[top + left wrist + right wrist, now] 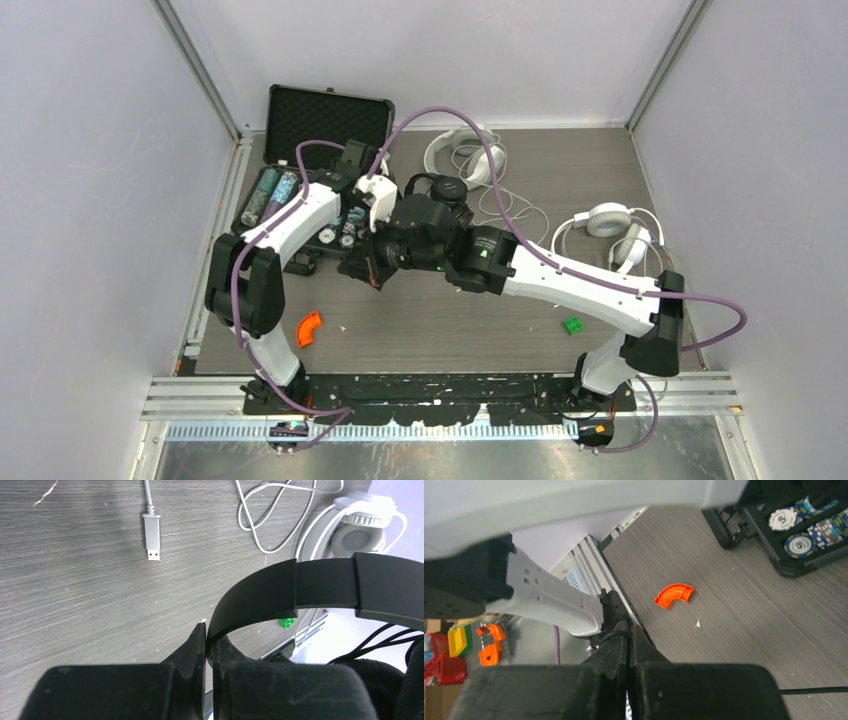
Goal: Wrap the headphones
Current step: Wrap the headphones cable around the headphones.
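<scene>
In the left wrist view my left gripper (209, 635) is shut on the middle of the curved black band of the black headphones (310, 587), held above the table. Their ear cup (447, 188) shows between the two wrists in the top view. My right gripper (629, 630) is shut on the thin black cord (616, 636), which loops over its tips. It sits just left of the table's middle (367, 270). Two white headphones lie on the table, one at the back (465, 155) and one at the right (615, 230), with pale cords spread between them.
An open black case (325, 120) with poker chips (804, 535) stands at the back left. An orange curved piece (310, 328) lies front left, and a green brick (573, 324) front right. A grey USB plug (151, 532) lies on the wood.
</scene>
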{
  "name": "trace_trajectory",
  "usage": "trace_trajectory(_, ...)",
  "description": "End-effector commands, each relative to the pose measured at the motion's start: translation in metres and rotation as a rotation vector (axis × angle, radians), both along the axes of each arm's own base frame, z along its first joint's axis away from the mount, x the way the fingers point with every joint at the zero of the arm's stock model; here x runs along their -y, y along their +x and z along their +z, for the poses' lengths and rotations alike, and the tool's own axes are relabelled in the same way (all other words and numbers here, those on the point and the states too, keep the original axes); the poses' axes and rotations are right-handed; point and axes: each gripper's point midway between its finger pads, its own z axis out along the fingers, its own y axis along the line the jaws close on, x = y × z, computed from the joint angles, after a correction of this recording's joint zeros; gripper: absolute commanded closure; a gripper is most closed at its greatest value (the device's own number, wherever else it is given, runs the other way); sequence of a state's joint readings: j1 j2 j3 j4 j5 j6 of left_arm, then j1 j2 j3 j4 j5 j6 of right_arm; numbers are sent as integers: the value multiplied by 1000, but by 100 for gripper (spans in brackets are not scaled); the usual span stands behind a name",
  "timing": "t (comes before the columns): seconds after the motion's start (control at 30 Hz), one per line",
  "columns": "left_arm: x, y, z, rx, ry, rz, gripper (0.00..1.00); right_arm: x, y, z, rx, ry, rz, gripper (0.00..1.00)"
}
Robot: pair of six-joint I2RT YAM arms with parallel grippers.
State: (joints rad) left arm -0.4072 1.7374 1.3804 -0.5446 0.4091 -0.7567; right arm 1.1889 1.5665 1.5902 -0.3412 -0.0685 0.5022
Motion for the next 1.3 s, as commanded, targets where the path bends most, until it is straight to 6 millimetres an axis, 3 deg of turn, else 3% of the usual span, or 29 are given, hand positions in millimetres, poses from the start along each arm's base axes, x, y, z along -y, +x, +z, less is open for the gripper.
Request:
trace_trajectory(0.0, 6, 14, 38, 15, -119, 48, 100, 20, -23, 30, 28, 86, 36, 100)
trace_trajectory(0.2, 2, 15, 61, 15, -206, 88, 100, 57, -23, -26, 8, -43, -29, 100)
trace_trajectory(0.4, -2, 13, 84, 37, -280, 115, 100, 121, 0, -83, 53, -223, -251, 100)
trace_trajectory(0.6, -7, 10, 102, 63, -326, 129, 100, 189, 9, -111, 50, -246, -475, 100)
trace_trajectory(0.87, -10, 6, 117, 119, -341, 125, 100, 265, 25, -117, 87, -169, -775, 100)
trace_trajectory(0.97, -11, 3, 123, 145, -342, 117, 100, 282, 33, -113, 129, -163, -856, 100)
trace_trajectory(1.1, -13, -5, 133, 178, -357, 99, 100, 290, 42, -105, 186, -158, -912, 100)
trace_trajectory(1.27, -12, -19, 143, 197, -380, 48, 100, 272, 48, -100, 240, -149, -868, 100)
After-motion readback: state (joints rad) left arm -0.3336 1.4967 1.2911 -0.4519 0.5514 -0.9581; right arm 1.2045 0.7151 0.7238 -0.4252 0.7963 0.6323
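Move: The right hand already holds the black cable; the black headphones, in the left hand's grip, lie from it roughly 22 cm ahead, 18 cm to the right and 17 cm below. From that hand the chip case is about 26 cm ahead, 13 cm left and 31 cm below, and the orange piece 13 cm left, level fore-and-aft, 32 cm below. The headphones' middle sits some 7 cm right and 4 cm ahead of the left hand, about level. Keeping the cable pinched, the right hand sweeps about 27 cm to the right, passing on the robot's side of the headphones, sinking some 10 cm over the first half and easing a little forward at the end, while it turns nearly 50 degrees clockwise. The left hand keeps its grip on the headband, lifting it about 9 cm with a slight roll, its left side dipping. ##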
